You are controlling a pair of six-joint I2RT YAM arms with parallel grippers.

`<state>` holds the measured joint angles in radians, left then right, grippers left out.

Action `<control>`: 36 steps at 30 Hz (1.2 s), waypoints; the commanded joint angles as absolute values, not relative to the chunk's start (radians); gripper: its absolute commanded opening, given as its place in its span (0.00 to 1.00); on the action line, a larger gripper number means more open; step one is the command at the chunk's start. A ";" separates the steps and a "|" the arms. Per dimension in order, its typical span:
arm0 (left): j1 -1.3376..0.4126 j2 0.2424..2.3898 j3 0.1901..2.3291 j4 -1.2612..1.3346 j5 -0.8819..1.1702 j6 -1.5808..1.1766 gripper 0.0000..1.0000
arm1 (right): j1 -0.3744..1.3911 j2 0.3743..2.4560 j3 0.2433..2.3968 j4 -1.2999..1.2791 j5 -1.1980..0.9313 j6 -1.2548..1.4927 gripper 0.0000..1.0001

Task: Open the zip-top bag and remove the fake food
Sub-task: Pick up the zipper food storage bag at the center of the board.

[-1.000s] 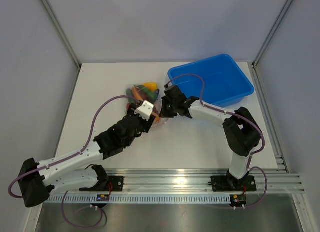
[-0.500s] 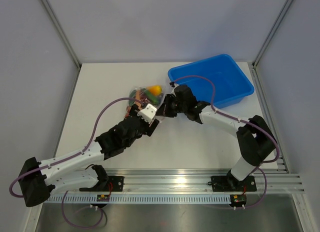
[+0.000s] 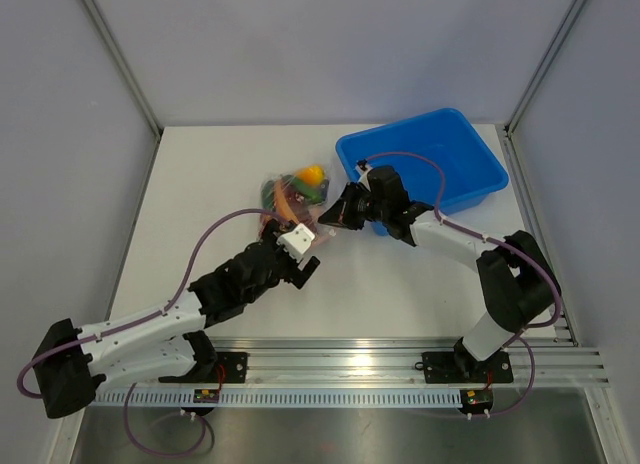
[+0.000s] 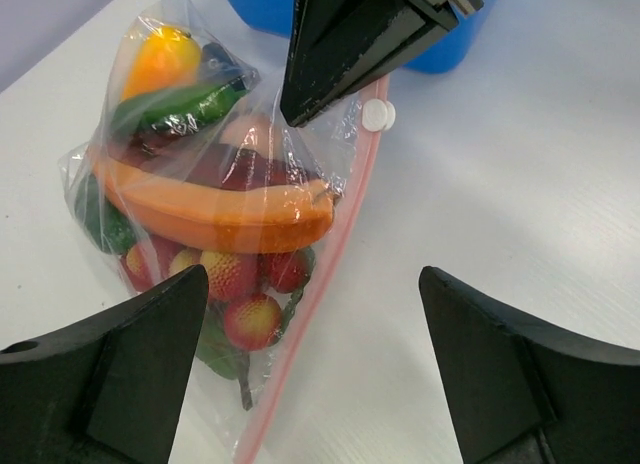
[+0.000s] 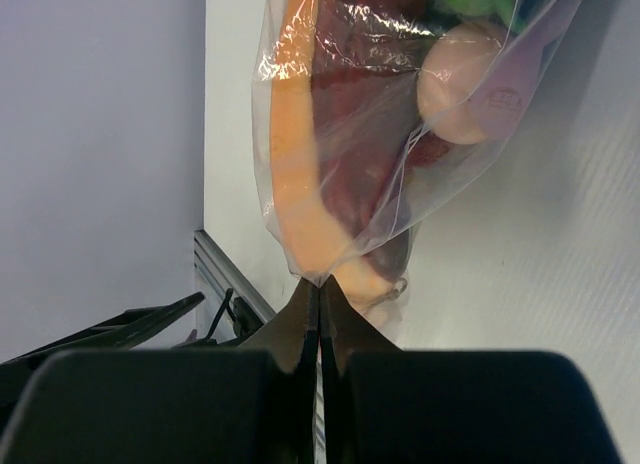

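Note:
The zip-top bag (image 3: 293, 191) lies on the white table, clear, with a pink zip strip (image 4: 318, 274) and a white slider (image 4: 378, 114). Inside it the fake food shows: a long orange piece (image 4: 220, 209), a yellow fruit (image 4: 165, 59), a green cucumber (image 4: 180, 104) and red berries (image 4: 250, 319). My right gripper (image 3: 328, 219) is shut, pinching the bag's thin plastic at its fingertips (image 5: 320, 284). My left gripper (image 4: 315, 384) stands open just short of the bag's near end, one finger on each side of the zip strip, touching nothing.
A blue rectangular bin (image 3: 440, 169) stands at the back right, just behind the right wrist. Grey walls close the table at the left, back and right. An aluminium rail (image 3: 400, 364) runs along the near edge.
My left gripper has opened wider and drawn back from the bag toward the near edge. The right gripper stayed shut and rose, and its wrist turned, the bag staying roughly where it was.

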<state>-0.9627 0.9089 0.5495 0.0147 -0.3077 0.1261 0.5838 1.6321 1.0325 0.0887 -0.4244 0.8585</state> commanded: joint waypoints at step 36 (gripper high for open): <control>-1.000 1.201 0.675 0.064 -0.552 0.184 0.08 | 0.572 1.559 0.977 0.298 -0.540 1.012 0.00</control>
<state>-0.9951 1.2335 0.6353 0.0387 -0.5320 0.1856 0.5785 1.5883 0.9707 0.2005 -0.4934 0.9855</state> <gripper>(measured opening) 0.107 0.009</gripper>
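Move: The zip edge of the food storage bag, where the left fingers will shut, lies about 3 cm ahead of the left hand and 5 cm below it. From the left hand, the lychees lie some 5 cm ahead, 5 cm left, 11 cm down, and the orange carrot about 10 cm ahead, 3 cm left, 10 cm down. From the right hand, already holding the bag, that edge spot is roughly 4 cm back, 5 cm left and 4 cm down. Left hand drops 6 cm, then 3 forward, closing on the bag's zip edge; right keeps hold, rising 2. ##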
